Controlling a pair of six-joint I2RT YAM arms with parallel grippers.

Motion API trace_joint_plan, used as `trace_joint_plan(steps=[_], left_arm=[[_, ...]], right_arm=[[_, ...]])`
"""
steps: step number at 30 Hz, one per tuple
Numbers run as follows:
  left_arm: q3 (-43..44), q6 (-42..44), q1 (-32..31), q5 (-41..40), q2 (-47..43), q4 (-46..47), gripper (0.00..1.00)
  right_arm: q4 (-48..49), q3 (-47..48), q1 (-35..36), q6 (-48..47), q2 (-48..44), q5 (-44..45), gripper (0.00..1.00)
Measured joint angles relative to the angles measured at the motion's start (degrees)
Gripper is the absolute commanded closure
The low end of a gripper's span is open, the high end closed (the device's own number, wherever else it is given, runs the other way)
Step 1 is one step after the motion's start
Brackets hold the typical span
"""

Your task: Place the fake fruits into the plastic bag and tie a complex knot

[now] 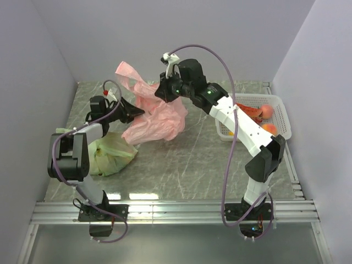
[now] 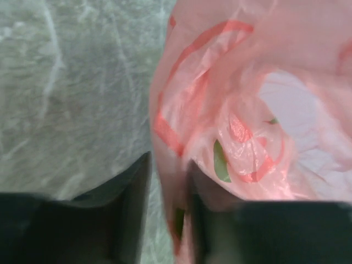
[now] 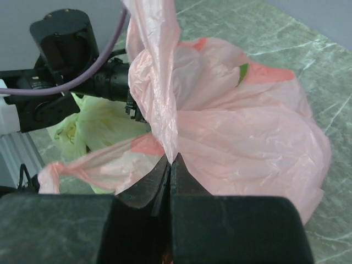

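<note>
The salmon-pink plastic bag lies bunched at mid-table, one handle sticking up. My right gripper is shut on a twisted handle strip, the film pinched at its tips. My left gripper is at the bag's left edge. In the left wrist view its jaws stand a narrow gap apart, with bag film running between them. Peach, orange and dark red fake fruits lie in the basket. The knot is out of view.
A white slotted basket stands at the right. A knotted pale green bag lies at the left beside my left arm and also shows in the right wrist view. Grey walls close in the left, back and right.
</note>
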Motion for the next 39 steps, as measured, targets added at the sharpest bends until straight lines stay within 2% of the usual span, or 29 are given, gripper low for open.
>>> trace_joint_plan(steps=[1, 2, 5, 9, 13, 14, 15, 16, 17, 18, 26, 28, 30, 35, 36, 37, 39], left_arm=[[0.4, 0.5, 0.4, 0.0, 0.5, -1.2, 0.79], [1.0, 0.9, 0.8, 0.3, 0.7, -2.5, 0.99], [4.3, 4.8, 3.5, 0.9, 0.6, -8.5, 0.99], [10.0, 14.8, 7.1, -0.1, -1.6, -20.8, 0.99], [12.3, 24.9, 7.2, -1.8, -6.5, -32.5, 0.99], [12.4, 27.3, 6.5, -2.4, -7.7, -35.0, 1.0], [12.4, 28.7, 5.9, -3.1, -8.4, -36.5, 0.99], [12.4, 30.2, 5.1, -3.8, -9.1, -38.3, 0.99], [12.4, 31.5, 4.6, -4.6, -9.5, -39.7, 0.99], [12.4, 32.5, 3.8, -5.2, -9.7, -40.6, 1.0], [11.8, 34.8, 0.5, -10.7, -10.1, -43.4, 0.96], [11.6, 34.8, 0.2, -11.7, -10.1, -43.7, 0.98], [11.2, 34.8, -0.1, -12.6, -10.1, -43.9, 0.99], [10.4, 33.7, -0.8, -15.5, -10.6, -44.7, 1.0], [10.4, 33.1, -1.2, -16.4, -10.8, -44.9, 1.0], [10.4, 32.1, -1.7, -17.3, -10.9, -45.2, 0.99], [10.4, 29.9, -2.3, -18.7, -11.1, -45.8, 0.99]], right_arm=[[0.0, -0.2, -0.2, 0.3, -0.4, 0.5, 1.0], [0.2, -0.7, -0.4, 0.6, -1.1, 1.1, 1.0], [0.5, -5.8, -2.5, 1.8, -5.7, 6.4, 1.0], [0.6, -14.4, -9.6, 3.5, -11.2, 14.1, 1.0], [0.3, -23.0, -16.4, 4.5, -11.8, 15.8, 1.0], [0.0, -24.3, -16.8, 4.5, -11.5, 15.0, 0.91], [-0.3, -25.4, -16.9, 4.5, -11.0, 13.6, 0.78], [-0.9, -26.0, -16.5, 4.5, -10.6, 11.8, 0.63], [-1.1, -26.1, -16.0, 4.2, -10.0, 10.0, 0.41], [-1.2, -26.1, -15.3, 4.1, -9.7, 8.2, 0.37], [-2.1, -22.2, -10.9, -4.2, -9.7, 1.4, 0.34], [-2.5, -20.8, -10.3, -6.8, -9.7, 0.9, 0.33], [-2.6, -19.9, -9.7, -9.3, -9.7, 0.9, 0.26], [-6.3, -16.3, -8.3, -13.1, -9.3, 2.0, 0.25], [-7.1, -15.4, -8.2, -13.9, -9.3, 2.0, 0.24], [-7.7, -14.6, -8.1, -14.8, -9.3, 2.0, 0.16], [-9.0, -13.7, -7.8, -16.6, -9.3, 2.3, 0.13]])
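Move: The pink bag's near edge already runs between the left hand's half-closed fingers; its body lies about 5 cm right of that hand and some 9 cm below, and the green bag about 15 cm back, 16 cm left and 11 cm below. The right hand holds another edge up. From it, the bare table it swings towards is about 4 cm ahead, 18 cm right and 33 cm below, the fruit basket about 8 cm ahead, 47 cm right and 30 cm below. The pink bag's edge is pinched as the left fingers shut; that hand carries it some 6 cm left and slightly up, then draws back towards the base and sinks, rolling its left side up about 30 degrees. Meanwhile the right hand swings its edge about 18 cm right, towards the basket, and well down, opens and lets go, then returns some 8 cm left and a little back while rising. ##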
